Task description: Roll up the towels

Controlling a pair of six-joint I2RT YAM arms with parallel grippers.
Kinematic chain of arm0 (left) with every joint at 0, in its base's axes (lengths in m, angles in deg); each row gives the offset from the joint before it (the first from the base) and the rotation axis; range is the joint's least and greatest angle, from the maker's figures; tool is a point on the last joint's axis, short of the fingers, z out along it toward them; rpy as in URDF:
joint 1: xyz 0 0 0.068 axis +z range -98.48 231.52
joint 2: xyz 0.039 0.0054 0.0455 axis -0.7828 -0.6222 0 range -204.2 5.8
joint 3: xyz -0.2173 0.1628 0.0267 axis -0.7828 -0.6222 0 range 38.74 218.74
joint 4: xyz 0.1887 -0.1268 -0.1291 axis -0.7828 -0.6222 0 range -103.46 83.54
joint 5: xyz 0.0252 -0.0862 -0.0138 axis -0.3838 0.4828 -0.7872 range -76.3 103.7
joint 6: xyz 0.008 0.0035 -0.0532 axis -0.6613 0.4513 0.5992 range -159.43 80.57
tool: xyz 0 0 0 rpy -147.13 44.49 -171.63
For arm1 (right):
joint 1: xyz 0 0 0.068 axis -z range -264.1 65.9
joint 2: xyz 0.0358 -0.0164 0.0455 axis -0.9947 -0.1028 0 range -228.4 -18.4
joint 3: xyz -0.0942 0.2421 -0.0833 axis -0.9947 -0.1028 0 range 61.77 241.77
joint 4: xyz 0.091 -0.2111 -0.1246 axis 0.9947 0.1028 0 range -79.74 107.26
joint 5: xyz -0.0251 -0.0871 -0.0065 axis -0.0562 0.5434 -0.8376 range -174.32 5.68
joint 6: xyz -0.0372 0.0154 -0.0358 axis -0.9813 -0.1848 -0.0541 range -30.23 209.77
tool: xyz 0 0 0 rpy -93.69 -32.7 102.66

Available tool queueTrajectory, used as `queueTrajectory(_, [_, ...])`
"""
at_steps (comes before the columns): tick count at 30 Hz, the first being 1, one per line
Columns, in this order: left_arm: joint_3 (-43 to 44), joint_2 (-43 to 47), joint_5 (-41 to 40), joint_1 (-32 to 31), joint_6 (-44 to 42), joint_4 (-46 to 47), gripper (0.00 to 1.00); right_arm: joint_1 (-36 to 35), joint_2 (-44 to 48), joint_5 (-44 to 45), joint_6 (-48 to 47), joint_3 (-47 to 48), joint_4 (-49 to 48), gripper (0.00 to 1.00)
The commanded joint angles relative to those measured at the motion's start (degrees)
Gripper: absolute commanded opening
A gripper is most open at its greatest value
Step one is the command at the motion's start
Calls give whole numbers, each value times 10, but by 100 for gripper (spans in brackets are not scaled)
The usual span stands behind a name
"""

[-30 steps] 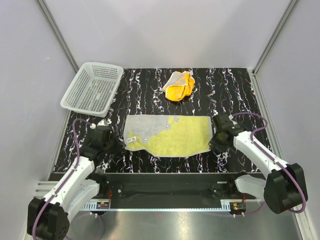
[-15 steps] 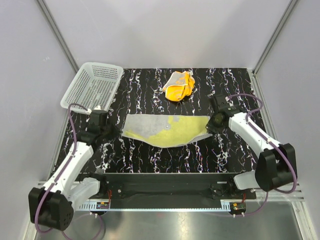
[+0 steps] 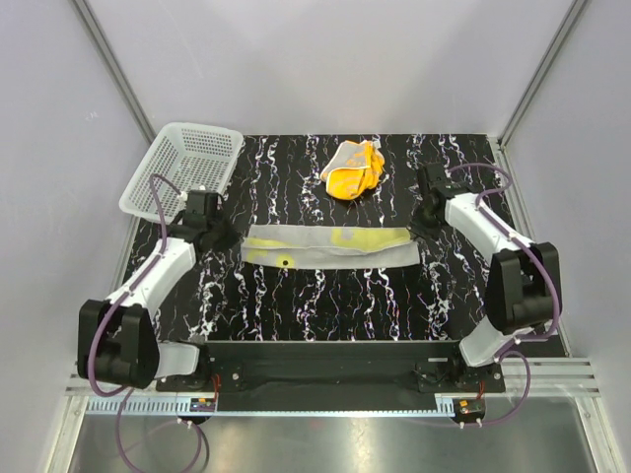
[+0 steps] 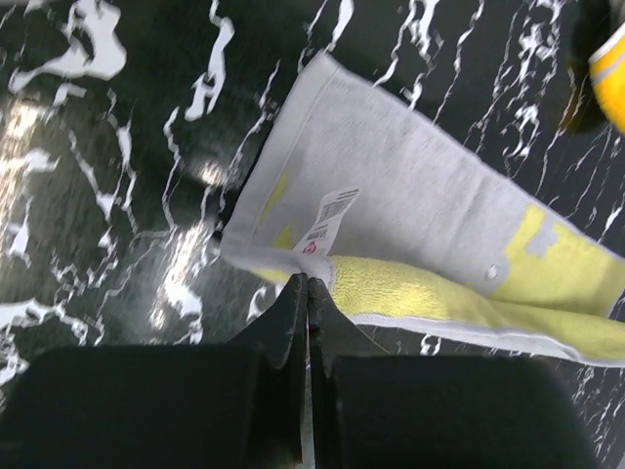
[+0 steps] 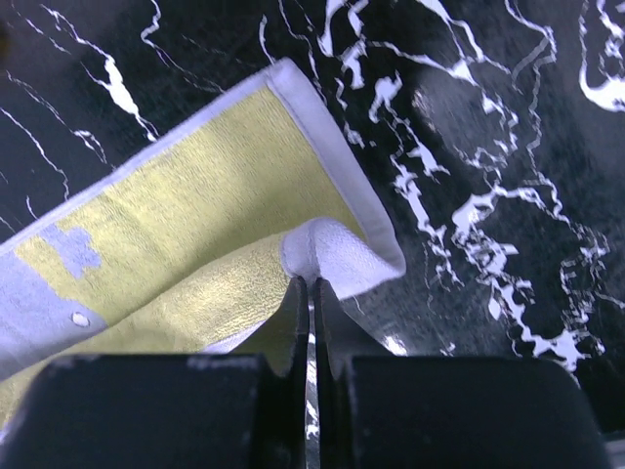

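The pale yellow towel (image 3: 330,247) lies mid-table, folded over into a narrow strip with its grey back up. My left gripper (image 3: 234,243) is shut on its left corner beside the white label (image 4: 327,217). My right gripper (image 3: 418,234) is shut on the white-hemmed right corner (image 5: 327,252). In the left wrist view the towel (image 4: 410,210) spreads up and right from my gripper (image 4: 308,281). In the right wrist view the towel (image 5: 195,225) spreads up and left from my gripper (image 5: 312,281). The orange towel (image 3: 354,168) sits crumpled at the back.
A white mesh basket (image 3: 182,172) stands at the back left corner of the black marbled table (image 3: 315,305), just behind my left arm. Grey walls with metal posts close in the left, right and back sides.
Both grippers have carried the towel's near corners away from me toward the far edge, folding the flat towel over into a narrow strip. The orange towel has not moved.
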Motion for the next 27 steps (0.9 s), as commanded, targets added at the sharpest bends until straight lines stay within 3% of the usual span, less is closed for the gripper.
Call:
queueTrajectory(1, [55,-38,11,3,-14,48,0,5,-30,14,-19,39,-16,0])
queueTrajectory(20, [169,-236,13,4,-28,39,0,53,-156,-13,-27,101,-27,1])
queueTrajectory(21, [170,-239,13,4,-27,42,0,56,-159,-16,-28,107,-27,7])
queueTrajectory(22, [171,-245,13,4,-26,43,0,56,-165,-17,-29,111,-26,17])
queueTrajectory(23, [176,-249,13,4,-25,44,0,57,-172,-16,-32,123,-27,34])
queueTrajectory(27, [202,-271,23,8,-27,48,1,69,-190,-3,-34,163,-13,71])
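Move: The far left corner of the yellow towel lies about 9 cm ahead of my left hand, 1 cm to its right and 7 cm below. Its far right corner is roughly 7 cm ahead of my right hand, 1 cm to its right and 6 cm down. The orange towel sits about 22 cm ahead of my right hand and 16 cm to its left; the basket is some 21 cm ahead of my left hand and 16 cm left. I finish laying the near edge over: my left hand, still pinching its corner, carries it about 7 cm forward towards the far edge, level at first, then 5 cm down to the table, tipping slightly forward. My right hand lowers its corner 5 cm while going forward and 2 cm to the right, then opens, lets the cloth go and slips on forward. ##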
